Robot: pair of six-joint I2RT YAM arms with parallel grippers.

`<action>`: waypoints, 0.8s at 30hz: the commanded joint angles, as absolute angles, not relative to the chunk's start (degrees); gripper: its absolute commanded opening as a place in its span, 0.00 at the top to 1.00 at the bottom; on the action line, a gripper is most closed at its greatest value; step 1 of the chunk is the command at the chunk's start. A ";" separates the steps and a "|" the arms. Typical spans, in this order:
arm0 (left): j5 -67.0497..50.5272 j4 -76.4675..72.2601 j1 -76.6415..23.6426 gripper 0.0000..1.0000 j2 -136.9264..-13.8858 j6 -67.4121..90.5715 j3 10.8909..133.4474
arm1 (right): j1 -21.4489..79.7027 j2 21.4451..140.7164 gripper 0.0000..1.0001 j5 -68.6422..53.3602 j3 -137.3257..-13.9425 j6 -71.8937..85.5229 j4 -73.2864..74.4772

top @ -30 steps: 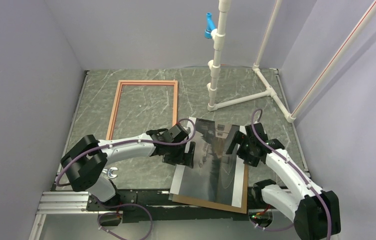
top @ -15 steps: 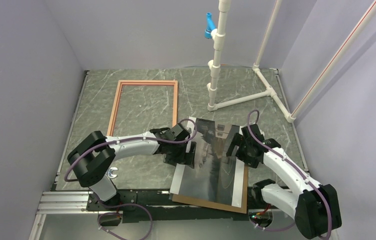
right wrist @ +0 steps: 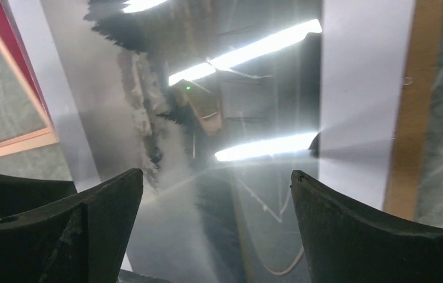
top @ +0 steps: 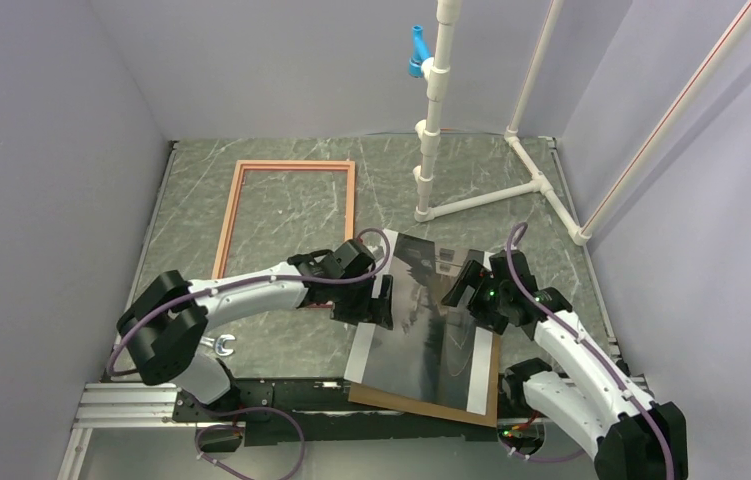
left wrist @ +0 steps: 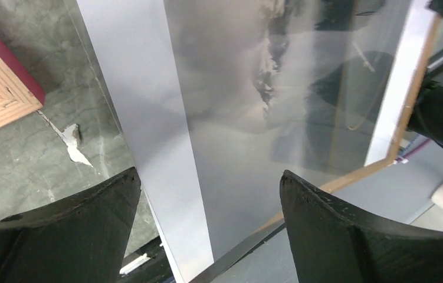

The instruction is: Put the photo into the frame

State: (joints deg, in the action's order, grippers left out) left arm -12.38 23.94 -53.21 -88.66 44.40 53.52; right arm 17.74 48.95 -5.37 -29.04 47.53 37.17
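Observation:
The photo point(top: 421, 325), a dark cloudy print with white bands on its long edges, lies on a brown backing board point(top: 484, 398) near the table's front. The salmon frame point(top: 296, 164) lies flat at the back left, with bare table inside it. My left gripper point(top: 376, 300) is open over the photo's left white band point(left wrist: 148, 118), one finger on either side of that edge. My right gripper point(top: 461, 290) hovers open above the photo's glossy right half point(right wrist: 177, 147). Neither holds anything. A corner of the frame point(left wrist: 0, 88) shows in the left wrist view.
A white pipe stand point(top: 431, 150) with a blue clip point(top: 416, 50) rises at the back centre, its legs spreading right. A small metal wrench point(top: 221, 347) lies by the left arm's base. Grey walls enclose the table on three sides.
The photo and board have slid slightly to the right. The right gripper moved a little left over the photo. The left gripper shifted slightly and its jaws narrowed a touch.

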 commanded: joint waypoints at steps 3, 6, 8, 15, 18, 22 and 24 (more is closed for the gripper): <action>-12.79 24.26 -53.80 0.10 -81.91 43.66 56.83 | 17.98 47.49 0.03 -11.76 -27.58 50.93 33.45; -11.39 24.62 -53.79 0.10 -79.73 43.85 55.86 | 18.01 48.17 0.03 -11.06 -26.65 50.60 32.98; -11.35 23.49 -53.83 0.11 -78.28 44.30 54.46 | 18.11 48.84 0.04 -8.94 -26.88 50.06 33.82; -14.08 14.06 -53.20 0.23 -77.93 47.92 48.64 | 18.11 49.16 0.03 -3.20 -26.13 48.54 34.45; -14.00 11.06 -52.94 0.30 -77.34 49.79 46.32 | 18.10 49.76 0.03 -5.12 -24.91 49.08 33.11; -13.82 6.83 -51.63 0.40 -74.25 52.60 41.09 | 18.09 48.62 0.03 -6.14 -24.50 49.39 32.16; -15.05 2.14 -50.32 0.45 -72.18 54.16 37.81 | 18.07 48.29 0.03 -6.24 -24.90 49.34 32.28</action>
State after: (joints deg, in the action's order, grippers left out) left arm -12.21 13.47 -52.21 -77.52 49.15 42.78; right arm 17.85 49.30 -5.28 -24.97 49.08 33.67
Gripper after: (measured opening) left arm 0.604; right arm 0.969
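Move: The photo, lying on its brown backing board, has its middle about 8 cm right of the left hand, 2 cm back and 4 cm below. Its left edge runs some 2 cm left of that hand. The frame's centre is roughly 16 cm left and 15 cm ahead of the left hand, the pipe stand's near corner about 7 cm right and 17 cm ahead. From the right hand, the photo's middle lies some 6 cm left, 3 cm back and 4 cm below. Upward first, the left hand lifts about 5 cm clear above the photo's left border, then comes back down some 3–4 cm, easing slightly left to its left edge as the fingers narrow from wide to a bit over half open and tip slightly more to the right. The right hand, fingers wide, makes a small sway left and back, then sinks about 2 cm towards the photo's right part. ##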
